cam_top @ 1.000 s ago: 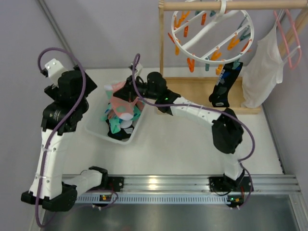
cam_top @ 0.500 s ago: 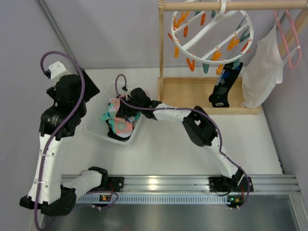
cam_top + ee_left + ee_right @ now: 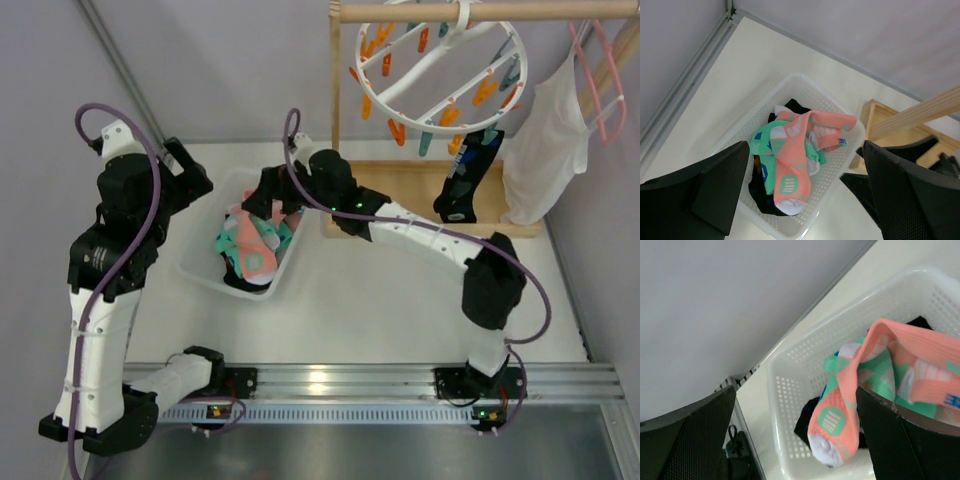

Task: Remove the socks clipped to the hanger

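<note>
The white hanger (image 3: 440, 70) hangs from the wooden bar at the back right, its orange and teal clips dangling. One black sock with blue marks (image 3: 468, 180) is still clipped to it. Pink, teal and black socks (image 3: 250, 240) lie piled in a white basket (image 3: 200, 268). My right gripper (image 3: 268, 195) hovers open over the basket's far side, and a pink sock (image 3: 840, 425) lies loose below its fingers (image 3: 912, 440). At the basket's left, my left gripper (image 3: 190, 170) is open and empty and looks down on the sock pile (image 3: 790, 165).
A wooden rack base (image 3: 400, 190) and post (image 3: 335, 100) stand right of the basket. A white garment (image 3: 545, 150) on a pink wire hanger (image 3: 598, 80) hangs at the far right. The basket wall (image 3: 790, 405) is perforated.
My right gripper has opened and let the pink sock fall onto the pile, then drawn up and back toward the basket's far side. The left arm has shifted slightly.
</note>
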`<control>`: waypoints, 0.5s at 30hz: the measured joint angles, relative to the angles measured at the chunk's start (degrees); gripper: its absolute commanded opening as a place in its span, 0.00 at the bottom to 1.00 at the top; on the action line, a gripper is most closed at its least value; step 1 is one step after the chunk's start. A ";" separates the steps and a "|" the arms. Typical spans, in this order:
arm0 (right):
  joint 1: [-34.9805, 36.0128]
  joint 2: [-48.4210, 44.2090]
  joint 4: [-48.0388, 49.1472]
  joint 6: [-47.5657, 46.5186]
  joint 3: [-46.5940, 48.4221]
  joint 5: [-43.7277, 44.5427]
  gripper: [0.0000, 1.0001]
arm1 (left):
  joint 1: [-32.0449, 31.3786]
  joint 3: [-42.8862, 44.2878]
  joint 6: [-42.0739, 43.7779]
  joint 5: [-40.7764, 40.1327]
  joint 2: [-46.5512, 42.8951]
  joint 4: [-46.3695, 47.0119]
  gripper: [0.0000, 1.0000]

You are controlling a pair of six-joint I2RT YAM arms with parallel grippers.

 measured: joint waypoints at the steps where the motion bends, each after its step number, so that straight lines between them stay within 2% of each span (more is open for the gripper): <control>1: -0.28 -3.15 0.96 -0.35 -2.38 0.59 0.99 | 0.00 0.20 -0.04 0.87 0.02 0.00 0.99; 6: -2.82 -22.38 1.33 -3.28 -21.11 4.66 0.99 | 0.00 -0.33 -0.09 9.79 0.07 1.20 0.99; 10: -6.01 -37.77 -1.90 -5.99 -34.45 8.52 0.99 | -0.02 -5.18 -1.55 19.34 0.00 5.01 0.99; 15: -16.35 -59.30 -8.44 -7.37 -48.70 11.65 0.99 | -1.53 -11.04 -3.43 26.77 1.55 7.21 0.99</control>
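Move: The last black sock hangs about 41 cm right of the right hand, some 5 cm farther out and roughly level; the left hand has it some 52 cm to its right, 9 cm ahead and 17 cm lower. From the right hand, the basket lies about 5 cm left, 1 cm back and 22 cm below, and the wooden tray 37 cm right, 8 cm ahead and 25 cm below. Both open hands swing right towards the black sock, the right about 29 cm, the left 10, sinking. ##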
